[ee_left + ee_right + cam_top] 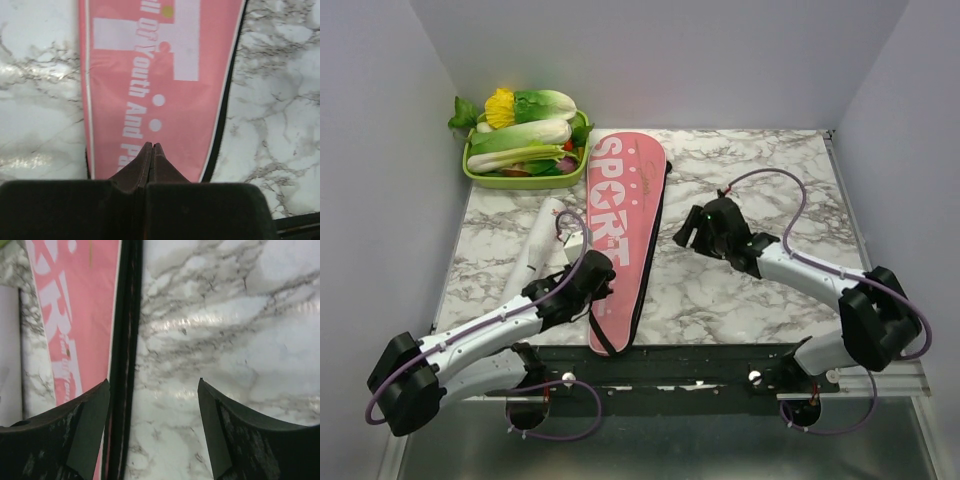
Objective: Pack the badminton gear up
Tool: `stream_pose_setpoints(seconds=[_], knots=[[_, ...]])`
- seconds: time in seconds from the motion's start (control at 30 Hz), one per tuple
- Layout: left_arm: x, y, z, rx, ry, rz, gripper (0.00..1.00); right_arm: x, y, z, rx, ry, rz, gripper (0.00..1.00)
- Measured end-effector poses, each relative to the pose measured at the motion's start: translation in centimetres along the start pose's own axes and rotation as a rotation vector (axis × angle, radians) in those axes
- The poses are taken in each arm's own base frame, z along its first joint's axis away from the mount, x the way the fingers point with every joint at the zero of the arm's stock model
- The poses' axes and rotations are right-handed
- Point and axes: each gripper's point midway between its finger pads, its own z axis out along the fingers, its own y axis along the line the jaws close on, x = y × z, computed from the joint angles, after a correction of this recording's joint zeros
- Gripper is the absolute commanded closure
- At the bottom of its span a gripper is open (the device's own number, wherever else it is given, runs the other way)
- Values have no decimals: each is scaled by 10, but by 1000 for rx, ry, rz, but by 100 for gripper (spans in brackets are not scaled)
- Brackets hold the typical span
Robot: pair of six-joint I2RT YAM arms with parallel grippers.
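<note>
The pink cover [625,230] with white "SPORT" lettering lies lengthwise in the middle of the marble table, wide end far and narrow end near. A white tube [535,250] lies to its left, partly behind my left arm. My left gripper [595,275] is over the cover's narrow part [150,75]; its fingers [151,146] are pressed together with nothing between them. My right gripper [690,232] is just right of the cover. Its jaws [154,385] stand wide open over bare marble beside the cover's black zipper edge [125,340].
A green tray [520,178] of leafy vegetables stands at the far left corner, touching the cover's wide end. Grey walls close in the table on the left, back and right. Bare marble [770,180] lies right of the cover.
</note>
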Motion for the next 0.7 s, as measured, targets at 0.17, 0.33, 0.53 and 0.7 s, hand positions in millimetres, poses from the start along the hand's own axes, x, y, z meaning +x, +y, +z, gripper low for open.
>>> stream_pose_setpoints(seconds=[0.17, 0.33, 0.53, 0.7], knots=[[-4, -30, 4, 67, 3, 54, 99, -45, 19, 33, -41, -26, 39, 20], [15, -38, 23, 68, 62, 99, 100, -80, 32, 74, -79, -24, 78, 20], [39, -42, 42, 72, 133, 128, 100, -103, 34, 128, -104, 5, 116, 21], [43, -48, 44, 98, 139, 125, 100, -103, 36, 165, -116, 42, 145, 21]])
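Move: The racket bag's zip pull, at its far right corner, lies about 30 cm ahead of the open right hand, 5 cm to its left and 8 cm below. The bag's middle is some 8 cm ahead, 18 cm left. For the shut left hand, the near part of the zip edge is 8 cm right, 1 cm ahead and 5 cm below; the pull is roughly 42 cm ahead and 17 cm right, the shuttlecock tube 16 cm ahead and 22 cm left. The left hand, fingers kept shut, slides some 7 cm right over the near part of the racket bag, rising slightly and then sinking until its fingertips seem to rest on the cover just inside the zip edge. Meanwhile the right hand, still wide open, sweeps about 19 cm forward along the zip side towards the pull, drifting 5 cm left, cresting low and dipping, its left side rolling up some 10 degrees. ##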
